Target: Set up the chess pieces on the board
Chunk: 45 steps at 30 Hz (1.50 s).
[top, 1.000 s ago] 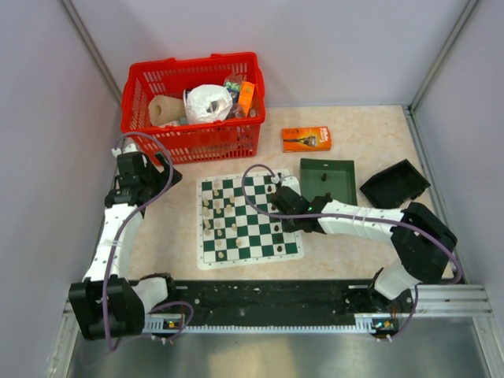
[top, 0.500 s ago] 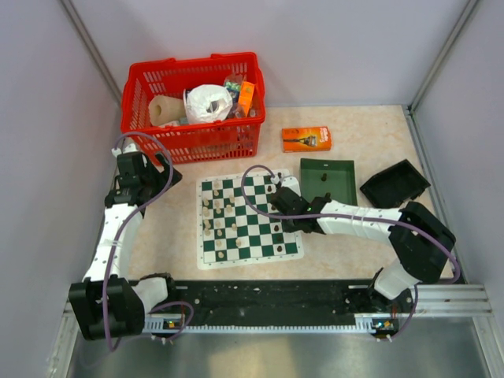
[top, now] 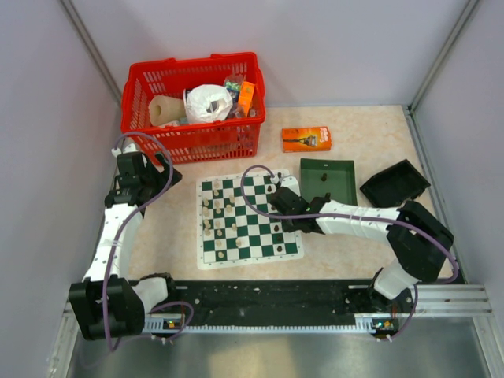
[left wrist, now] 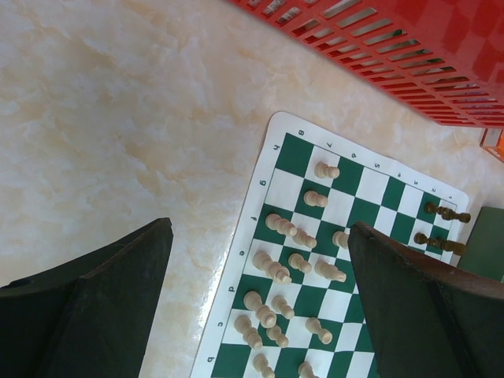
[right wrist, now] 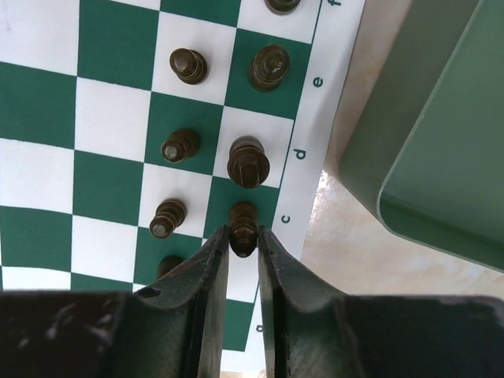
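Observation:
The green and white board (top: pixel 257 236) lies mid-table. Cream chess pieces (top: pixel 216 213) stand in three uneven rows along its left side, seen close in the left wrist view (left wrist: pixel 287 264). Dark chess pieces (right wrist: pixel 248 161) stand in two rows by the right edge. My right gripper (right wrist: pixel 243 236) is low over that edge, shut on a dark piece (right wrist: pixel 243 223) that stands upright on the green square by the letter c. From above, this gripper (top: pixel 277 198) covers the piece. My left gripper (left wrist: pixel 260 228) (top: pixel 161 177) hangs open and holds nothing, left of the board.
A dark green tray (top: pixel 327 179) sits just right of the board, its wall close to my right fingers (right wrist: pixel 441 134). A black tray (top: pixel 394 185) lies further right. A red basket (top: pixel 193 106) and an orange box (top: pixel 306 139) are at the back.
The right arm has shifted only a touch at the board's right edge. The left arm and the pieces have not moved.

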Each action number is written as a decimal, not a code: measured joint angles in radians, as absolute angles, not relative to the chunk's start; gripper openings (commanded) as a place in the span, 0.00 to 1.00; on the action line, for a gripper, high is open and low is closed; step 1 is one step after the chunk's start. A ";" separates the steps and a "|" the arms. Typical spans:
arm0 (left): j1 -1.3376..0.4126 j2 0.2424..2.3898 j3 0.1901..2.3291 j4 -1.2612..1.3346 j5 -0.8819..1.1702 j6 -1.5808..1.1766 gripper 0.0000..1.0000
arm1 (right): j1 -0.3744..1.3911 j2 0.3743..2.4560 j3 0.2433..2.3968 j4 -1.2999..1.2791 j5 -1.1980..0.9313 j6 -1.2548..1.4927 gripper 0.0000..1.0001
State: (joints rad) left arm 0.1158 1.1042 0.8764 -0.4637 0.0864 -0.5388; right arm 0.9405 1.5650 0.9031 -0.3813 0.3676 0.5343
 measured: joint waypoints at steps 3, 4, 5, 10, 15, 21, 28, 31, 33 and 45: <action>0.116 1.104 0.876 -0.464 0.086 -0.540 0.99 | 0.941 1.567 0.903 -0.383 0.365 0.532 0.28; 0.116 1.104 0.876 -0.464 0.086 -0.541 0.98 | 0.941 1.567 0.903 -0.384 0.363 0.528 0.30; 0.116 1.104 0.876 -0.464 0.086 -0.541 0.99 | 0.941 1.567 0.903 -0.384 0.362 0.525 0.32; 0.116 1.105 0.876 -0.463 0.086 -0.545 0.98 | 0.941 1.567 0.903 -0.387 0.351 0.512 0.40; 0.116 1.106 0.876 -0.463 0.086 -0.545 0.98 | 0.941 1.532 0.904 -0.420 0.346 0.491 0.51; 0.116 1.118 0.876 -0.463 0.090 -0.547 0.99 | 0.902 1.380 0.918 -0.447 0.346 0.464 0.54; 0.116 1.118 0.876 -0.463 0.090 -0.548 0.98 | 0.567 1.319 0.962 -0.435 0.294 0.455 0.54; 0.116 1.118 0.876 -0.463 0.090 -0.548 0.98 | 0.455 1.373 0.980 -0.445 0.267 0.456 0.53; 0.116 1.118 0.876 -0.463 0.090 -0.548 0.98 | 0.422 1.424 0.990 -0.457 0.244 0.456 0.53; 0.116 1.118 0.876 -0.463 0.090 -0.548 0.99 | 0.405 1.544 1.002 -0.503 0.216 0.449 0.50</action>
State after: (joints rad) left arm 0.1158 1.1175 0.8761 -0.4629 0.0898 -0.5476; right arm 0.4046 1.5440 1.0023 -0.5026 0.2165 0.4492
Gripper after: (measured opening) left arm 0.986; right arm 0.515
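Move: The right fingertips are still on the top of a dark piece standing in their grip, with another dark piece some 3 cm straight ahead. The nearer of the two pieces left in the green tray lies about 10 cm ahead, 14 cm to the right and slightly lower; the tray's other piece stands some 6 cm beyond that one. From the left hand the nearer tray piece is roughly 44 cm right, 6 cm back and 14 cm below. Upward first: after opening to about half and letting go of the dark piece, the right hand lifts off it by some 9 cm, arcs right and forward over the tray's side wall, then sinks about 7 cm towards the nearer tray piece. It turns about 20 degrees clockwise on the way and arrives open, not yet touching. ##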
